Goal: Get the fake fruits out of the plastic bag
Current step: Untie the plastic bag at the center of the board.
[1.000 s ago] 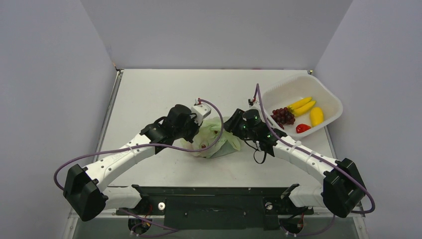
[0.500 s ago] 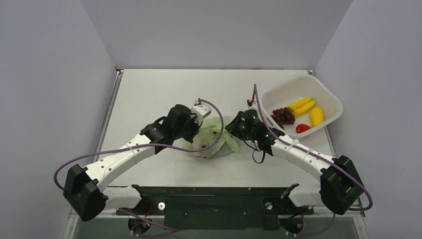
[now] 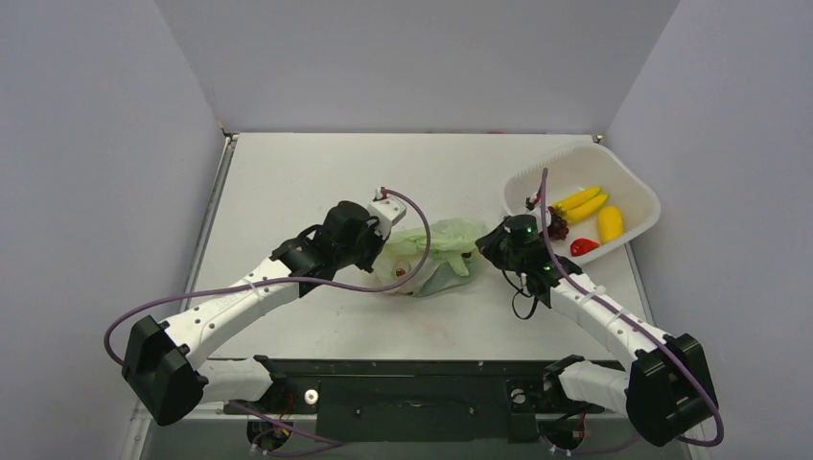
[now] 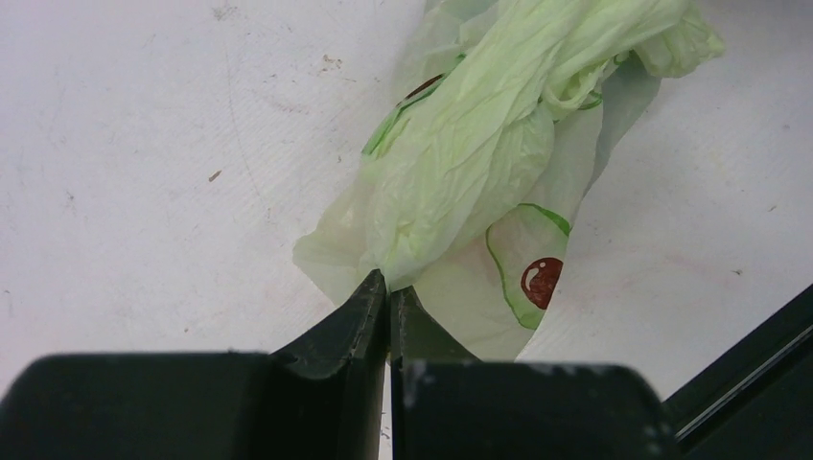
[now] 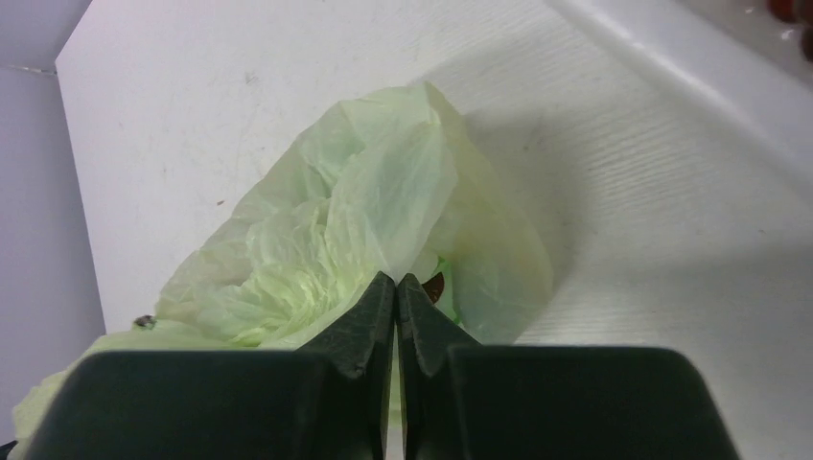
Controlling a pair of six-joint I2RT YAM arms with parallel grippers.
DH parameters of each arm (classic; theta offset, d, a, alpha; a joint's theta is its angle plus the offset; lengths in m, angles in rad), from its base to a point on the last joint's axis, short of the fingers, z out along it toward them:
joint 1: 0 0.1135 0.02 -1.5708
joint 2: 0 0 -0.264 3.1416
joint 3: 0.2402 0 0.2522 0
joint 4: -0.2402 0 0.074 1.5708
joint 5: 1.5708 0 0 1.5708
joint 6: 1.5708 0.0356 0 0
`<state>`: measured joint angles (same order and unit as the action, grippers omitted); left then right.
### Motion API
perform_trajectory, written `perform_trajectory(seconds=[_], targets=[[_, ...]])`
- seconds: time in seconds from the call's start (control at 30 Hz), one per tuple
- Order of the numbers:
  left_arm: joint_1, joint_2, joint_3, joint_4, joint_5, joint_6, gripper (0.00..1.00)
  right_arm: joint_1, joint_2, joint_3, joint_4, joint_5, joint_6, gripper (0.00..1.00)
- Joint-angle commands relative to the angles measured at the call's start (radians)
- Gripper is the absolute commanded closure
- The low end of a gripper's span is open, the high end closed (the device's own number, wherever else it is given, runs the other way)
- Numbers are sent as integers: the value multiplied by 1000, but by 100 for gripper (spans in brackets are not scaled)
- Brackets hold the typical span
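The pale green plastic bag (image 3: 439,251) lies crumpled mid-table, stretched between both arms. My left gripper (image 3: 383,255) is shut on its left end; in the left wrist view the jaws (image 4: 388,287) pinch a fold of the bag (image 4: 460,153). My right gripper (image 3: 485,251) is shut on the right end, where the film (image 5: 336,240) is nipped at the tips (image 5: 396,280). No fake fruit shows plainly inside the bag; only printed red spots (image 4: 542,280) are visible. A small red fruit (image 3: 582,246) lies in the basket.
A white basket (image 3: 546,161) at the right rear holds yellow bananas (image 3: 583,204), a dark grape bunch (image 3: 556,226) and a yellow fruit (image 3: 610,223). Its wall (image 5: 690,67) is close beside my right gripper. Purple cables loop over both arms.
My right gripper has shut on the bag's right side and drawn back to the right toward the basket, stretching the bag out. The left gripper has kept its hold in place.
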<state>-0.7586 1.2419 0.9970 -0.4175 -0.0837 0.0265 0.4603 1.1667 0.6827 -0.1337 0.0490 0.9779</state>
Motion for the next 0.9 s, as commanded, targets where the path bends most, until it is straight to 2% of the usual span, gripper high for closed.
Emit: perform_trajectory(seconds=[0.0, 0.13, 0.2, 0.23, 0.3, 0.57, 0.87], targets=[[1, -18, 4, 27, -9, -4, 100, -50, -69, -39, -18, 31, -65, 100], [0, -14, 9, 23, 59, 0, 99, -51, -90, -43, 24, -80, -150, 100], [0, -19, 10, 23, 77, 0, 84, -50, -89, -41, 47, -143, -174, 100], [1, -21, 8, 25, 80, -1, 73, -44, -81, -34, 55, -172, -181, 100], [0, -31, 7, 30, 99, -1, 65, -27, -69, -20, 62, -198, -200, 100], [7, -122, -43, 100, 212, -19, 57, 124, -12, 55, 53, -158, -278, 100], [58, -64, -7, 93, 236, -84, 54, 195, 23, 84, 49, -152, -309, 100]])
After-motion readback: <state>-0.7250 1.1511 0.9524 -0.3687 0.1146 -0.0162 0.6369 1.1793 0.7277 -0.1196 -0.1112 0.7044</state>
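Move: The plastic bag is stretched between the two shut grippers: its middle lies roughly 11 cm to the right of the left hand, about 3 cm farther out and some 6 cm lower. From the right hand, the bag's middle is about 11 cm to the left, 2 cm back and 5 cm lower. The white basket's middle stands about 23 cm to the right hand's right and 10 cm farther out, with the grapes about 16 cm to its right and 5 cm ahead. The bag's right-hand end stays pinched in the right gripper, which first runs on about 1.5 cm to the right, then turns back and carries the film left over the bag and towards the base, ending some 7 cm left and 5 cm back, turned about 25 degrees counter-clockwise. The left fingers open to nearly half, let go of the other end, and back off about 2 cm, rising as much and drifting slightly right. ##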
